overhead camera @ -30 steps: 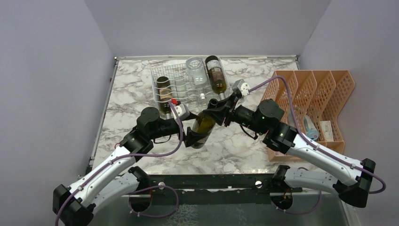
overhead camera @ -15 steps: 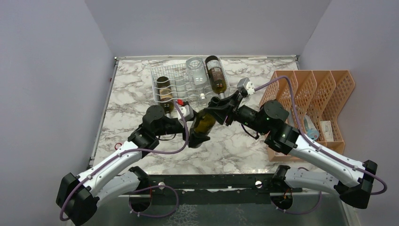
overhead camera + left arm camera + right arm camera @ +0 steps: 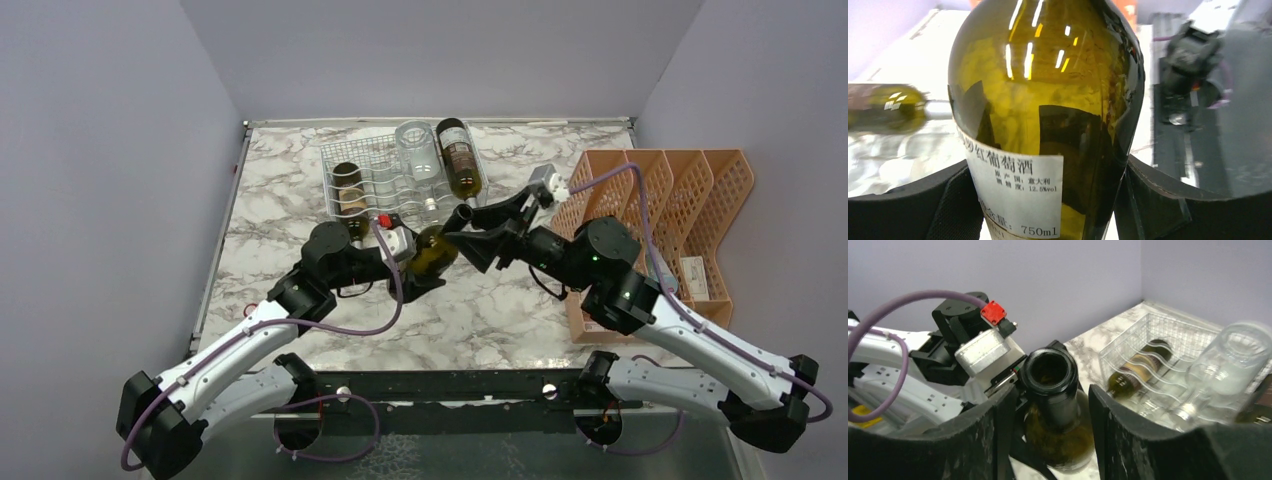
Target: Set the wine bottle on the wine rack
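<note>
The wine bottle [image 3: 436, 252] is dark green glass with a white label. It hangs tilted above the marble table, with its open mouth [image 3: 462, 214] pointing up and to the right. My left gripper [image 3: 424, 270] is shut on the bottle's body, and both pads press the glass [image 3: 1048, 95] in the left wrist view. My right gripper [image 3: 479, 233] is open. Its fingers [image 3: 998, 435] straddle the bottle's neck [image 3: 1050, 382] with a gap on each side. The white wire rack [image 3: 1148, 342] lies just beyond.
The rack holds a dark bottle [image 3: 348, 196] in its left cradle, a clear glass bottle [image 3: 417, 150] and a labelled wine bottle [image 3: 460, 160] at its right. An orange perforated divider tray [image 3: 690, 195] stands at the right table edge. Purple walls close in the sides and back.
My right gripper has let go of the bottle's neck and moved slightly up and to the right. My left gripper has closed on the bottle's body and carried it slightly toward the rack.
</note>
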`<state>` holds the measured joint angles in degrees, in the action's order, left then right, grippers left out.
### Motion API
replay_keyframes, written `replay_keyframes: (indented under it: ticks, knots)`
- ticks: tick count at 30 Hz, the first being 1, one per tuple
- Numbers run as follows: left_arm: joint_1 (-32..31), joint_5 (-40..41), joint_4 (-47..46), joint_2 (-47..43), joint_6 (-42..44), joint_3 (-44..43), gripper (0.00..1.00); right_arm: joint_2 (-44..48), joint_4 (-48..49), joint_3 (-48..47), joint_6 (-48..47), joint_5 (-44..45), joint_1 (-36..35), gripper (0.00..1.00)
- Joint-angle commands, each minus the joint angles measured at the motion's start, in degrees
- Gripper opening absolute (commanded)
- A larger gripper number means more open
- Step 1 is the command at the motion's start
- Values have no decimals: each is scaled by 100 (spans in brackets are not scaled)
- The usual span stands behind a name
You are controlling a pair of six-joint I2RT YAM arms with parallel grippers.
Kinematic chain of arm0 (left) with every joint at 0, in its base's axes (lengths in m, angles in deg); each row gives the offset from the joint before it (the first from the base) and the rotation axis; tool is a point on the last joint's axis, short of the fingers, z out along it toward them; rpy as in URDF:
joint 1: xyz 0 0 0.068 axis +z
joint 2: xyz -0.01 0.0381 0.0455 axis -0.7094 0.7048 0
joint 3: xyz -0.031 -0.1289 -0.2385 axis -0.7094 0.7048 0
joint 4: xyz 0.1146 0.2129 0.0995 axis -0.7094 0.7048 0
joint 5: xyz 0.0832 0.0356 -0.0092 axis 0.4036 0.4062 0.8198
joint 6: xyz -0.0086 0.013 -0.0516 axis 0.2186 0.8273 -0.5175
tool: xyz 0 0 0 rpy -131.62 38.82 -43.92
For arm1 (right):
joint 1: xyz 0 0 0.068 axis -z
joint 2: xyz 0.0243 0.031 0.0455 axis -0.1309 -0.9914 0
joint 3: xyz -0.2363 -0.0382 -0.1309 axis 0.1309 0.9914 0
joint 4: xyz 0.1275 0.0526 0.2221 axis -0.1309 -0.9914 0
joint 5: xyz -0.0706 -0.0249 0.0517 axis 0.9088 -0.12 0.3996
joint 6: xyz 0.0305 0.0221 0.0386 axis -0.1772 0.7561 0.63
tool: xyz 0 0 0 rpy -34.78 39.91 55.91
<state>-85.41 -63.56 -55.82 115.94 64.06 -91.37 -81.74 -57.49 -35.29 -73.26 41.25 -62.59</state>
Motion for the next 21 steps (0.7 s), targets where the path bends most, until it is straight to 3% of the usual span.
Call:
replay_keyframes:
  ticks: [1, 5, 13, 21]
  knots:
    - [59, 1478, 721, -195, 1613, -703, 0, 518, -551, -487, 92, 134, 3, 65]
    - [59, 2268, 1192, -223, 2823, -958, 0, 672, -1664, -790, 17, 99, -3, 77]
    - [59, 3203, 1458, -622, 4947, -648, 0, 773, -3101, -1484, -76, 660, 1, 77]
    - [59, 4001, 1286, -1107, 6828, -100, 0, -457, -4968, -2632, -443, 534, -1, 77]
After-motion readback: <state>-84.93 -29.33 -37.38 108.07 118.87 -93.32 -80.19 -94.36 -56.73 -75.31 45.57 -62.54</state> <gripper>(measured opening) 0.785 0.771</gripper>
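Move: The left hand holds the wine bottle by its body. The rack's open gap lies about 23 cm ahead of it, 11 cm to the left and 18 cm below. In the rack, the left dark bottle is roughly 15 cm ahead and 19 cm left of this hand, the clear bottle 27 cm ahead and 2 cm left. From the right hand, the wine bottle's middle is some 12 cm below, 4 cm left and 3 cm back; the gap is 20 cm ahead, 15 cm left. Swing the bottle with the left gripper left and forward towards the rack, about 13 cm in all, nearly level, keeping its grip on the body and rolling some 60 degrees so the neck tips over to the right. Open the already loosening right fingers wider and come free of the neck, rising and drawing off right and slightly back, then sinking a little. ##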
